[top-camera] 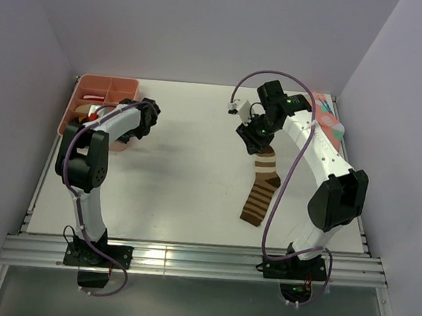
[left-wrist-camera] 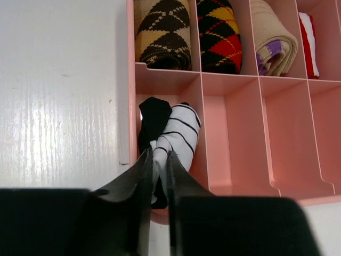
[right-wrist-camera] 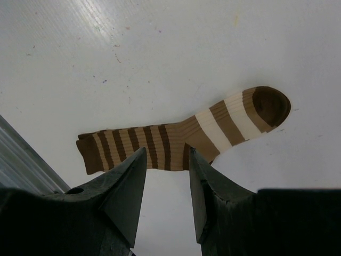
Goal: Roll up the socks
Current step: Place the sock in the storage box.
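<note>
The small white sock [left-wrist-camera: 181, 133], thin black stripes and black ends, lies bunched in the near-left compartment of the pink tray [left-wrist-camera: 234, 122]. My left gripper [left-wrist-camera: 160, 154] is shut on its near end, white fabric pinched between both fingers. In the top view this gripper [top-camera: 119, 138] dips into the tray's [top-camera: 106, 87] front edge. The longer brown-and-tan striped sock [right-wrist-camera: 176, 141] lies flat and unrolled on the white table [top-camera: 262, 189]. My right gripper [right-wrist-camera: 166, 154] hangs part open well above the table, holding nothing; from above the gripper [top-camera: 254, 136] sits over the sock's far end.
The tray's far row holds rolled socks: a brown argyle one [left-wrist-camera: 162, 32], a red-and-yellow argyle one [left-wrist-camera: 218, 34], a beige one [left-wrist-camera: 274, 37]. A pink patterned cloth [top-camera: 328, 118] lies at the back right by the wall. Metal rails run along the table's near edge.
</note>
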You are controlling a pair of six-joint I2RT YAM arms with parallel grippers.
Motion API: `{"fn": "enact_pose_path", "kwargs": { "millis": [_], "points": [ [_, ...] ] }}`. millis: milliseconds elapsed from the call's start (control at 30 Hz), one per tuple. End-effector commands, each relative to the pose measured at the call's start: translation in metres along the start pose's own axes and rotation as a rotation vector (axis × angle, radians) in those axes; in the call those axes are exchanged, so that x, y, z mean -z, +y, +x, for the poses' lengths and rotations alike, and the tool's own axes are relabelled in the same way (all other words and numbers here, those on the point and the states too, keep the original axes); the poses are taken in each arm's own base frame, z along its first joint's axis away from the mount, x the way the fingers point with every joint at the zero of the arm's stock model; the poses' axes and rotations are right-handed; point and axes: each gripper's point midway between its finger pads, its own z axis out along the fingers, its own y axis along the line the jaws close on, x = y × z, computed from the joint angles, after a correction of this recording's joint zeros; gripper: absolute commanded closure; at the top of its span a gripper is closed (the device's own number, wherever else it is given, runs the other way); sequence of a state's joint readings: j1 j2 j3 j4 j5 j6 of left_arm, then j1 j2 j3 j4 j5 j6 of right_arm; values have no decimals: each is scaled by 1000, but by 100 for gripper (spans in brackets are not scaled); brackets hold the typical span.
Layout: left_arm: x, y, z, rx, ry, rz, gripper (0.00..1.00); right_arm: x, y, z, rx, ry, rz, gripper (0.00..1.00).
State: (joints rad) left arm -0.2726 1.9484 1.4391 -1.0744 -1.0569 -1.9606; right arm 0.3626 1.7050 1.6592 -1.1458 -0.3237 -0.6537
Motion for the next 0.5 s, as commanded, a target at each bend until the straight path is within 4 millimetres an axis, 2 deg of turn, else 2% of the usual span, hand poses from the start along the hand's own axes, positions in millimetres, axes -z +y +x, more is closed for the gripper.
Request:
{"fn": "enact_pose_path", "kwargs": {
  "millis": [0,100,233,467],
  "points": [
    [3,-38,-12,827,22,-18,80,8,-2,-2,23,-25,10,55],
    [2,-39,-8,838,34,-26,70,8,-3,0,24,-21,12,55],
    [3,-42,-8,849,48,-23,49,9,-3,1,27,-16,12,55],
    [9,-46,-18,865,58,-6,39,6,-3,2,26,-12,3,55]
  ]
}}
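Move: The striped black-and-white sock is in the left gripper's nearly shut fingertips, its middle about 1 cm ahead, 1 cm left and 2 cm below, in the box's nearest right-hand compartment. The empty compartment lies some 5 cm ahead of the hand, level sideways. The brown patterned sock is about 11 cm to the hand's left, the red patterned sock as far left and 5 cm ahead. From the right hand the striped sock lies some 41 cm left, 4 cm ahead and 10 cm below. Open the left gripper from nearly shut to a bit over half wide and let go of the striped sock in its compartment. As the fingers spread, ease the hand about 2 cm forward, towards the empty compartment, and slightly right, keeping roughly the same height, until the far fingertip stands over the empty compartment and the near one by the sock's black end. ##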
